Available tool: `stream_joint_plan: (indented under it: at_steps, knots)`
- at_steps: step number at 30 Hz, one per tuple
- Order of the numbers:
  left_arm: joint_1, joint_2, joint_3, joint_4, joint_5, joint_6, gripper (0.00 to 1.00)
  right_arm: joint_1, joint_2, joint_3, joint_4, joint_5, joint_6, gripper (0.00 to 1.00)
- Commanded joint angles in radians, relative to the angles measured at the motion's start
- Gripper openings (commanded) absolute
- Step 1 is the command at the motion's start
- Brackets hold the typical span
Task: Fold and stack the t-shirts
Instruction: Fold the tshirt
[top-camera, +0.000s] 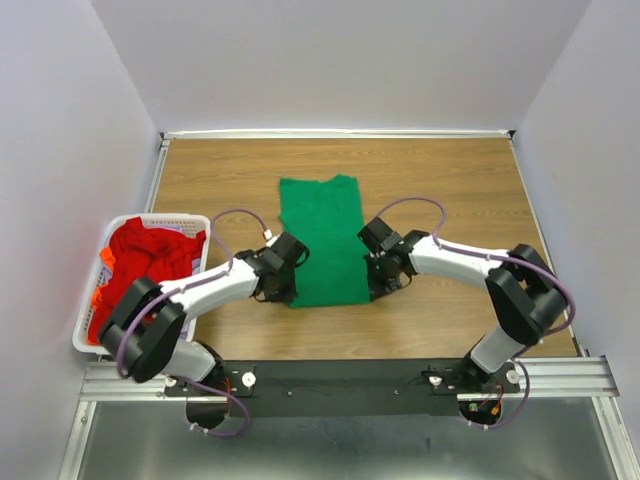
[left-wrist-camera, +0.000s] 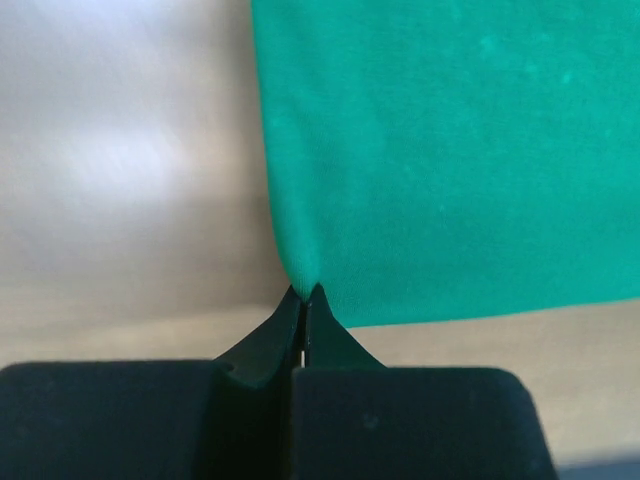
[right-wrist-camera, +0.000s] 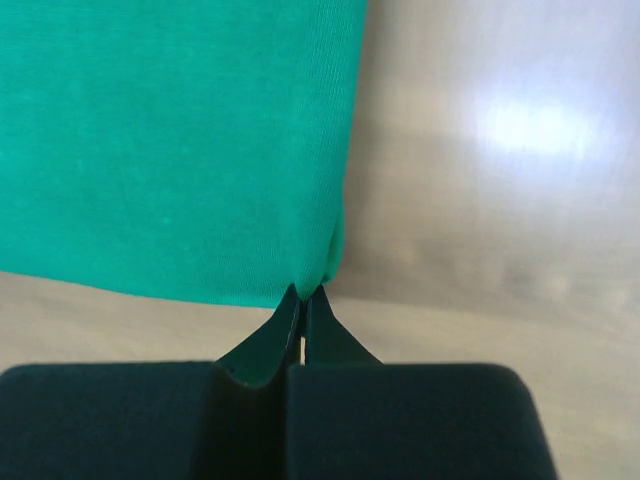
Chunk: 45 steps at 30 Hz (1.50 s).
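A bright green t-shirt (top-camera: 322, 240) lies flat on the wooden table as a long folded strip, collar end far. My left gripper (top-camera: 283, 292) is shut on its near left corner; the left wrist view shows the cloth (left-wrist-camera: 450, 150) pinched at the gripper tips (left-wrist-camera: 304, 293). My right gripper (top-camera: 380, 285) is shut on the near right corner; the right wrist view shows the cloth (right-wrist-camera: 170, 140) pinched at its tips (right-wrist-camera: 305, 292). Red and orange t-shirts (top-camera: 145, 262) lie heaped in the basket at the left.
A white slatted plastic basket (top-camera: 184, 218) stands at the table's left edge. White walls close in the far side and both sides. Bare wood (top-camera: 470, 190) lies right of the green shirt.
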Motion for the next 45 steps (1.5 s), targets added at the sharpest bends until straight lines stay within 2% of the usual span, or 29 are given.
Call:
stream_joint_plan:
  at_steps: [1,3,4,6,8,10,11,14,21,30,45]
  knots:
    - [-0.101,-0.143,-0.040,-0.237,0.114,-0.061,0.00,0.033,-0.137,-0.069,-0.286,-0.112,-0.026,0.00]
    - [-0.191,-0.229,-0.026,-0.364,0.143,-0.133,0.00,0.041,-0.210,-0.076,-0.404,-0.166,-0.020,0.00]
    - [-0.280,-0.266,-0.025,-0.384,0.177,-0.135,0.00,0.044,-0.275,-0.070,-0.488,-0.181,-0.020,0.01]
    - [-0.309,-0.353,-0.029,-0.401,0.249,-0.228,0.00,0.043,-0.334,-0.044,-0.557,-0.192,-0.019,0.01]
    - [-0.324,-0.390,-0.029,-0.400,0.335,-0.257,0.00,0.041,-0.375,-0.014,-0.604,-0.190,-0.016,0.01]
    - [-0.318,-0.421,0.027,-0.456,0.305,-0.258,0.00,0.040,-0.365,0.072,-0.653,-0.142,-0.022,0.01]
    - [-0.302,-0.418,0.096,-0.511,0.235,-0.235,0.00,0.038,-0.335,0.119,-0.683,-0.079,-0.022,0.01]
    - [-0.216,-0.370,0.181,-0.548,0.182,-0.160,0.00,0.031,-0.284,0.289,-0.699,-0.022,-0.040,0.01]
    - [-0.015,-0.338,0.293,-0.479,0.168,0.009,0.00,-0.005,-0.150,0.546,-0.701,0.072,-0.097,0.00]
    - [0.132,-0.235,0.357,-0.368,0.182,0.164,0.00,-0.040,-0.026,0.669,-0.653,0.083,-0.155,0.01]
    - [0.272,-0.025,0.422,-0.167,0.162,0.290,0.00,-0.138,0.176,0.795,-0.504,0.061,-0.227,0.01]
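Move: The green t-shirt lies ahead as a flat strip, its near corners already pinched in the two shut grippers. From the left hand the middle of its far edge is about 30 cm ahead and 5 cm right; from the right hand it is about 30 cm ahead and 11 cm left. The strip's middle lies some 14 cm ahead and 6 cm right of the left hand, with the laundry basket roughly 30 cm to that hand's left and 2 cm ahead. The t-shirt's near edge, kept pinched at both corners, is drawn back about 14 cm by the left hand and 10 cm by the right while lifting begins. Both then swing up to some 15 cm high and carry the edge forward over the shirt towards its far edge, roughly 20 cm from the turn, sinking slightly at the end with fingertips tipping forward. ##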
